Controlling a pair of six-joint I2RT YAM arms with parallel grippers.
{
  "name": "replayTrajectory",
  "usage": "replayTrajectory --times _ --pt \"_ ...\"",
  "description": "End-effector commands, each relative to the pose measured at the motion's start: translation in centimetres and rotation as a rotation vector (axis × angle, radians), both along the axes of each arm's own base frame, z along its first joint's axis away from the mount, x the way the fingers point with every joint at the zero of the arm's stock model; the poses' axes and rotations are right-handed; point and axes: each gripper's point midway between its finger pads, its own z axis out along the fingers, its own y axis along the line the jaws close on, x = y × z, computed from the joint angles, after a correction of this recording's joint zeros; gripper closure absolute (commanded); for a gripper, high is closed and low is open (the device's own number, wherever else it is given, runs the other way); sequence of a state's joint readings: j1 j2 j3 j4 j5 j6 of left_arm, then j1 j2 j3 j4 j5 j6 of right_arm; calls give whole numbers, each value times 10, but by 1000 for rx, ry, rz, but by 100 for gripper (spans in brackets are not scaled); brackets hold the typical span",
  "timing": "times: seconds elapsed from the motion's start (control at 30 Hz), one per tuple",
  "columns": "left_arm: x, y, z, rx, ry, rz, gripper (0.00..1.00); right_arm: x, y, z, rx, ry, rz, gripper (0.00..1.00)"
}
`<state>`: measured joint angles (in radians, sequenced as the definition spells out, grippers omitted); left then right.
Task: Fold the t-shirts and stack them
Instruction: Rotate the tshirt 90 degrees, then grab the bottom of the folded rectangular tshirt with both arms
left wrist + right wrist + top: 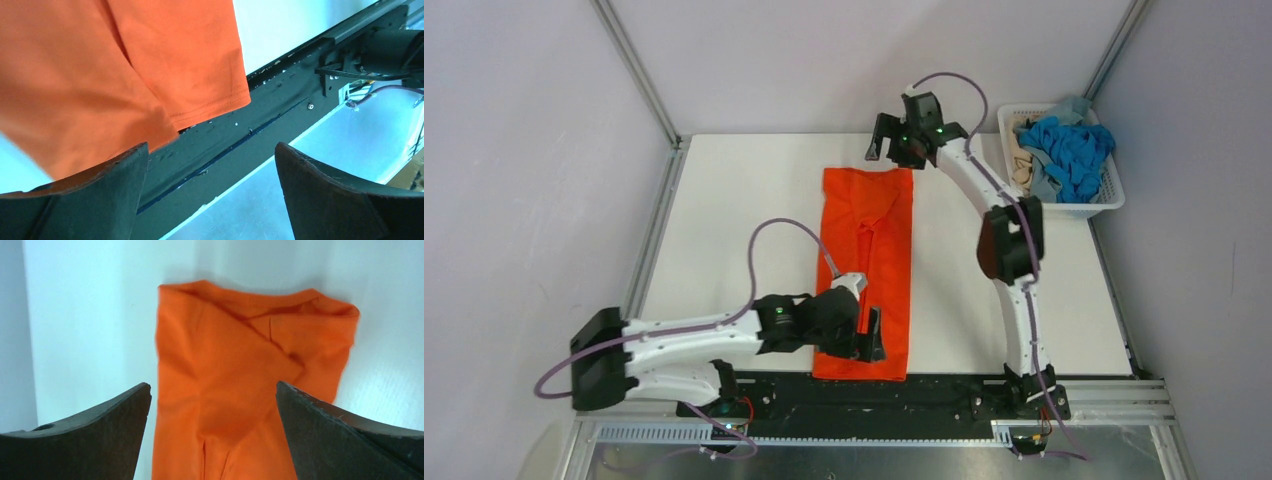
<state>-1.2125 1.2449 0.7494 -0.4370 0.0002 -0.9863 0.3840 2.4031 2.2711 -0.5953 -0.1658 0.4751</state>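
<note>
An orange t-shirt (869, 250) lies on the white table, folded lengthwise into a long narrow strip that runs from the far side to the near edge. My left gripper (871, 338) hovers open over the strip's near end. In the left wrist view its jaws (211, 150) stand wide apart with nothing between them, beside the orange hem (190, 90). My right gripper (896, 150) hangs open above the far, collar end. In the right wrist view the orange cloth (240, 380) lies below its spread jaws (212, 390), untouched.
A white slotted basket (1084, 208) stands at the far right corner. It holds a bright blue shirt (1074, 150), a grey-blue one (1074, 108) and a beige one (1022, 165). A black rail (240, 145) runs along the table's near edge.
</note>
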Motion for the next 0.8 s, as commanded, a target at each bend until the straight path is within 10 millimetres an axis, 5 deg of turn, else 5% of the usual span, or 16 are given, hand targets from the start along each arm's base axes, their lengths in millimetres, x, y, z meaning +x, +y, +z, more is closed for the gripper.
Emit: replayTrajectory --times 0.0,0.03,0.07,0.1,0.13,0.17,0.2,0.3,0.33,0.37,0.4,0.43,0.6,0.77 --pt "21 41 16 78 -168 60 0 -51 -22 92 -53 -166 57 1" --pt "20 57 13 118 -171 82 0 -63 -29 114 -41 -207 49 1" --pt "20 67 6 148 -175 102 0 -76 -38 88 -58 -165 42 1" --pt "18 73 8 144 -174 103 0 -91 -46 111 -41 -207 33 1" --pt "16 80 1 157 -166 112 0 -108 -54 78 -72 -141 27 1" --pt "15 83 2 141 -169 122 0 -122 -60 90 -64 -163 20 0" --pt "14 91 -4 149 -164 142 0 -145 -64 58 -100 -97 29 0" --pt "11 108 -21 184 -143 172 0 -218 -71 29 -166 -38 45 1" --pt "12 111 -24 182 -136 191 0 -234 -76 35 -167 -53 25 1" --pt "10 116 -31 200 -126 197 0 -261 -77 10 -203 -5 45 1" --pt "9 118 -34 203 -118 210 0 -278 -76 15 -168 -12 33 1" --pt "8 121 -39 214 -113 214 0 -306 -73 -10 -183 36 77 1" --pt "9 111 -45 194 -95 221 9 -405 -47 -40 -125 110 257 1" --pt "2 95 -53 173 -45 177 33 -454 -40 -57 -164 147 329 4"
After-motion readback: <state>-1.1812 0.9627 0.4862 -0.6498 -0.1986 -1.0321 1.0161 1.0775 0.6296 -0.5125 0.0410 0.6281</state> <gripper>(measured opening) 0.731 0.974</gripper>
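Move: The left hand hovers near the folded t-shirt's near end. Its near-left corner lies about 12 cm left, 6 cm back and 6 cm down, its near-right corner some 8 cm right and 6 cm back, and its middle about 18 cm ahead and 2 cm left. The right hand is at the far end: its near-right corner lies roughly 47 cm back, 4 cm right and 11 cm down, the near-left corner equally far back, 17 cm left, and the middle some 24 cm back, 6 cm left. Both open hands head for the t-shirt's near corners. The right hand sweeps some 44 cm back over the shirt towards the near-right corner, arching up first, then sinking well below its starting height, drifting right and turning counter-clockwise. The left arcs about 12 cm left, rising slightly and then lowering to the near-left corner, its wrist rolling a little; there its fingers start closing around the hem, without a firm grip yet. ##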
